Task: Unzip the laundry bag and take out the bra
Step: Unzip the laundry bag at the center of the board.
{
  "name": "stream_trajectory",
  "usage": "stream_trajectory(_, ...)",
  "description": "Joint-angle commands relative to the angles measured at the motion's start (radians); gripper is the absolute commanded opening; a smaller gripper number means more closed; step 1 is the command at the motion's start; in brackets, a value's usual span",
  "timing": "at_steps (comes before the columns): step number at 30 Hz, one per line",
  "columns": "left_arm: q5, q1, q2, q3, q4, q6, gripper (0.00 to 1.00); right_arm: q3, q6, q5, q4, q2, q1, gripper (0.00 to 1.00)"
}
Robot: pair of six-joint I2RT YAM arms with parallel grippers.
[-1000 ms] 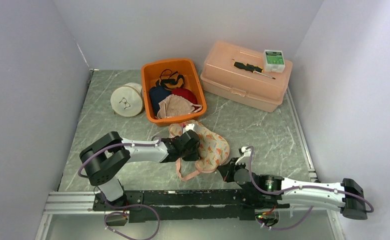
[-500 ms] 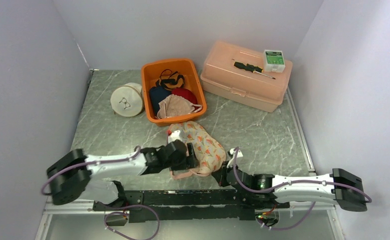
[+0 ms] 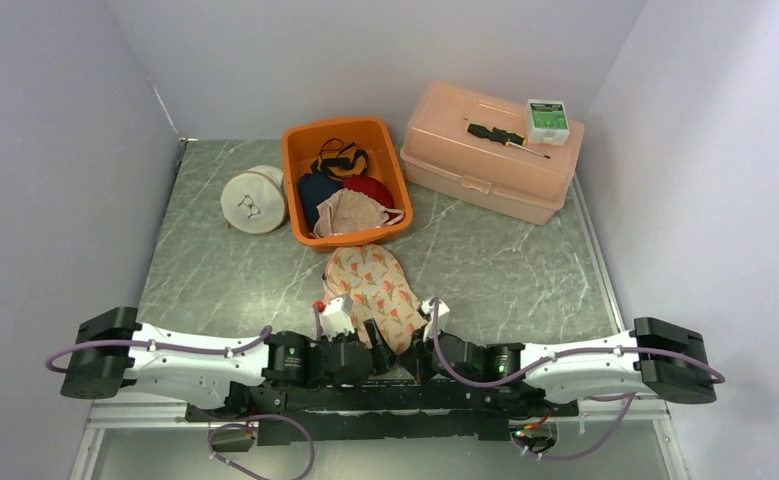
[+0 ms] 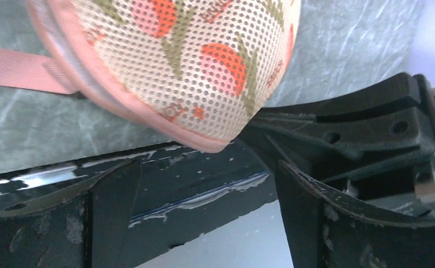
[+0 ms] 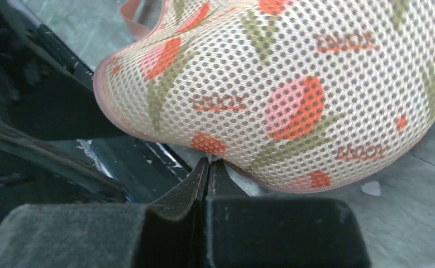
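Observation:
The laundry bag (image 3: 370, 285), a mesh pouch with an orange tulip print and pink trim, lies near the table's front edge. In the right wrist view the laundry bag (image 5: 293, 95) fills the top, and my right gripper (image 5: 208, 164) is shut on a small white zipper pull at its pink rim. In the top view the right gripper (image 3: 417, 345) sits at the bag's near right corner. My left gripper (image 4: 204, 190) stands wide open just below the laundry bag (image 4: 204, 67), with nothing between its fingers. A pink strap (image 4: 14, 67) trails to the left. The bra is hidden.
An orange bin (image 3: 295, 150) of clothes stands behind the bag. A round white mesh pouch (image 3: 253, 200) lies to its left. At the back right is a peach plastic case (image 3: 485, 175) carrying a screwdriver (image 3: 505, 137) and a small green box (image 3: 547, 120). The black base rail (image 3: 365, 395) runs under both grippers.
Both arms drew back toward the near edge, dragging the bag's near end with them. The left gripper opened and let go of the bag. The right gripper stayed shut.

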Motion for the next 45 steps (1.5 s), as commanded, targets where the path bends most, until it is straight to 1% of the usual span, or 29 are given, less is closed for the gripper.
stream_trajectory(1,-0.103,-0.034,0.028,-0.043,0.102,-0.174,0.94,0.064,-0.068,-0.028,0.088,0.03,0.02,0.0)
stream_trajectory(4,-0.154,-0.042,0.003,-0.122,0.242,-0.188,0.94,0.064,-0.077,-0.032,0.099,0.048,0.03,0.0)
stream_trajectory(5,-0.175,-0.042,-0.004,-0.135,0.259,-0.196,0.94,0.06,-0.078,-0.032,0.107,0.051,0.033,0.0)
stream_trajectory(10,-0.232,-0.041,0.001,-0.145,0.242,-0.253,0.94,0.042,-0.077,-0.029,0.12,0.055,0.042,0.0)
stream_trajectory(13,-0.252,-0.041,0.015,-0.157,0.21,-0.325,0.94,0.033,-0.079,-0.035,0.13,0.06,0.048,0.0)
stream_trajectory(16,-0.274,-0.038,0.017,-0.187,0.22,-0.381,0.94,0.034,-0.088,-0.04,0.138,0.071,0.064,0.0)
stream_trajectory(21,-0.279,-0.025,0.035,-0.165,0.211,-0.359,0.94,0.042,-0.095,-0.02,0.129,0.083,0.09,0.0)
stream_trajectory(22,-0.275,-0.022,0.045,-0.16,0.218,-0.349,0.93,0.045,-0.097,-0.016,0.128,0.083,0.093,0.0)
stream_trajectory(25,-0.257,-0.013,0.077,-0.152,0.24,-0.327,0.83,0.051,-0.1,-0.008,0.123,0.086,0.099,0.0)
stream_trajectory(28,-0.246,-0.008,0.09,-0.166,0.281,-0.313,0.7,0.058,-0.099,-0.001,0.117,0.09,0.104,0.0)
stream_trajectory(30,-0.245,-0.006,0.089,-0.176,0.291,-0.31,0.65,0.06,-0.099,0.005,0.113,0.089,0.108,0.0)
stream_trajectory(34,-0.249,-0.006,0.078,-0.185,0.277,-0.322,0.56,0.06,-0.097,0.017,0.096,0.077,0.113,0.0)
stream_trajectory(39,-0.259,-0.006,0.034,-0.205,0.239,-0.334,0.39,0.049,-0.085,0.039,0.061,0.046,0.115,0.0)
stream_trajectory(45,-0.268,-0.006,-0.038,-0.232,0.19,-0.351,0.19,-0.001,-0.051,0.076,0.017,-0.028,0.116,0.0)
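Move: The laundry bag's near-left rim lies about 5 cm ahead of the left hand, 1 cm to its left and 4 cm below it. The zip pull, already pinched by the right fingers, is some 2 cm ahead, 4 cm to the right and 5 cm below the left hand; the bag's strap is 7 cm ahead, 8 cm to the left and 7 cm lower. Seen from the right hand, that rim is roughly 4 cm ahead, 5 cm left and 1 cm up. The bag's near-left rim is taken by the left hand, which goes forward about 4 cm and sinks 3 cm with its fingers wide open, turning some 20 degrees counter-clockwise, then nearly stops and closes them on the rim. The right hand keeps its pinch on the zip pull, easing about 2 cm left, then 2 to 3 cm back. ##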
